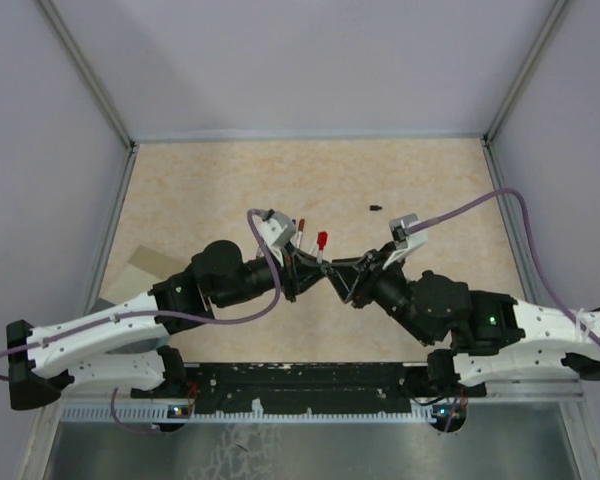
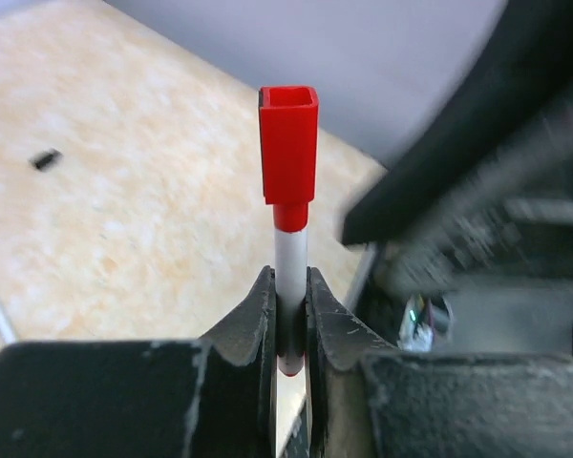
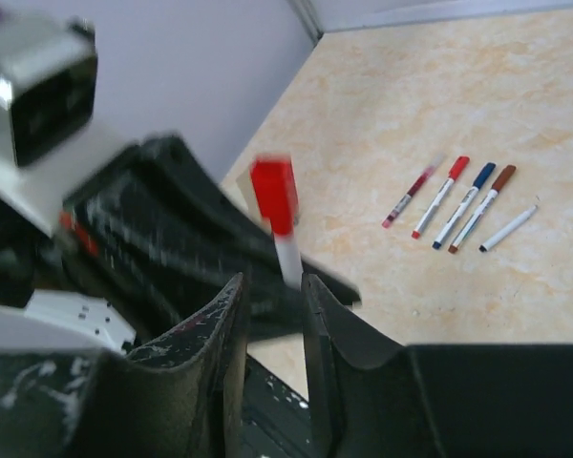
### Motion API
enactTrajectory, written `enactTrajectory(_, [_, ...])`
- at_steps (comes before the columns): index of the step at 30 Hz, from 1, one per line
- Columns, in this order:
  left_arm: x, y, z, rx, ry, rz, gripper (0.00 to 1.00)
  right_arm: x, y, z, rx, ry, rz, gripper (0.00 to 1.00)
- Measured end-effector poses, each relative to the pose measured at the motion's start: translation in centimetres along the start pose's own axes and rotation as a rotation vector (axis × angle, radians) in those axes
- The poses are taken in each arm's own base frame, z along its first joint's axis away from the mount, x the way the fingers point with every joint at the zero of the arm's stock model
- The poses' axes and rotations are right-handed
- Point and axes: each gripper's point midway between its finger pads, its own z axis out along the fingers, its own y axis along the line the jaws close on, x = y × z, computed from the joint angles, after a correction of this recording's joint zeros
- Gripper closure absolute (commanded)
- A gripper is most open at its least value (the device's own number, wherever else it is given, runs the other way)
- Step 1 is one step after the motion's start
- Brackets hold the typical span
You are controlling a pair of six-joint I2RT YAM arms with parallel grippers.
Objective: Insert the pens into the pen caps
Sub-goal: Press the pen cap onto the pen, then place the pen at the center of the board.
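Note:
My left gripper [image 2: 288, 279] is shut on the white barrel of a pen [image 2: 290, 250] that stands upright, with a red pen cap [image 2: 288, 143] seated on its top end. From above, this red cap [image 1: 322, 240] shows between the two wrists at the table's middle. My right gripper [image 3: 272, 284] is open just beside the pen [image 3: 288, 260], and nothing lies between its fingers. Several more pens [image 3: 458, 202] lie side by side on the table, with red, blue and dark-red caps. A small black pen cap [image 1: 376, 208] lies loose farther back.
The beige tabletop [image 1: 420, 170] is bounded by grey walls at the back and both sides. Purple cables [image 1: 480, 205] loop off both wrists. A black rail [image 1: 300, 378] runs along the near edge between the arm bases.

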Motion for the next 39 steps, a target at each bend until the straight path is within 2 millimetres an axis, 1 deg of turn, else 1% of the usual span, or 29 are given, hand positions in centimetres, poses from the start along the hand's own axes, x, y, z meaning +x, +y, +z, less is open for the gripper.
enactTrajectory(2, [-2.3,0.9,0.0,-0.046,-0.062,-0.015,1.0,0.0,0.4,-0.6,-0.043,0.019,-0.031,0.56])
enactTrajectory(4, [-3.9,1.6,0.0,-0.085,-0.103,-0.024,1.0,0.0,0.3,-1.0,-0.066,0.03,-0.062,0.54])
enactTrajectory(6, [-4.6,1.8,-0.1,-0.105,-0.121,-0.037,1.0,-0.2,0.2,-1.4,-0.082,0.033,-0.08,0.54])
enactTrajectory(8, [-4.5,2.1,-0.2,-0.127,-0.113,-0.047,1.0,-0.4,0.0,-1.7,-0.089,0.03,-0.084,0.54])
enactTrajectory(10, [-3.7,2.8,-0.2,-0.159,-0.083,-0.059,1.0,-0.1,-0.6,-1.9,-0.082,0.033,-0.084,0.54])
enactTrajectory(13, [-2.0,4.2,0.0,-0.22,-0.011,-0.075,1.0,0.6,-2.0,-2.1,-0.032,0.053,-0.094,0.54])
enactTrajectory(16, [0.0,5.9,-0.2,-0.283,0.067,-0.09,1.0,2.7,-3.7,-1.8,0.051,0.118,-0.139,0.54])
enactTrajectory(19, [1.9,8.0,-0.8,-0.353,0.144,-0.106,1.0,5.3,-6.3,-0.5,0.173,0.222,-0.203,0.53])
enactTrajectory(21, [3.1,9.9,-1.3,-0.41,0.193,-0.118,1.0,6.5,-8.5,0.6,0.256,0.278,-0.211,0.53])
enactTrajectory(23, [4.1,11.9,-1.9,-0.467,0.239,-0.13,1.0,8.0,-11.1,1.5,0.326,0.343,-0.194,0.53])
enactTrajectory(25, [5.2,14.3,-2.7,-0.534,0.29,-0.139,1.0,9.3,-13.5,1.7,0.379,0.394,-0.167,0.52])
enactTrajectory(27, [6.5,17.5,-3.7,-0.619,0.359,-0.146,1.0,10.8,-15.3,1.5,0.405,0.45,-0.129,0.52])
enactTrajectory(29, [8.0,20.3,-4.5,-0.69,0.433,-0.152,1.0,11.9,-15.9,1.4,0.401,0.486,-0.106,0.52])
enactTrajectory(32, [10.2,24.2,-6.1,-0.776,0.544,-0.164,1.0,13.4,-15.5,1.1,0.357,0.525,-0.07,0.52])
enactTrajectory(35, [11.5,27.1,-7.1,-0.834,0.623,-0.176,1.0,14.2,-15.7,0.5,0.349,0.532,-0.031,0.52])
enactTrajectory(39, [12.2,30.3,-7.7,-0.877,0.684,-0.186,1.0,14.9,-16.1,-0.2,0.371,0.535,0.021,0.51])
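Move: The pink pen, left end of the row on the table where I take the red-capped pen that I hold, lies about 25 cm ahead of my left hand, 15 cm to its left and 30 below. Beside it, 1 cm farther out, stand the red pen 4 cm to its right and the blue pen 7 cm to its right. From my right hand, the held red-capped pen is some 4 cm ahead, 4 left and 2 above. My left hand keeps its pinch on the bare barrel and carries the red-capped pen away from my right hand: up 4 cm and forward, then a long sweep forward, left and down, about 20 cm each overall, turning some 65 degrees to point down at the row's left end. My right fingers open wider, empty, and that hand sinks about 20 cm, drifting right. ##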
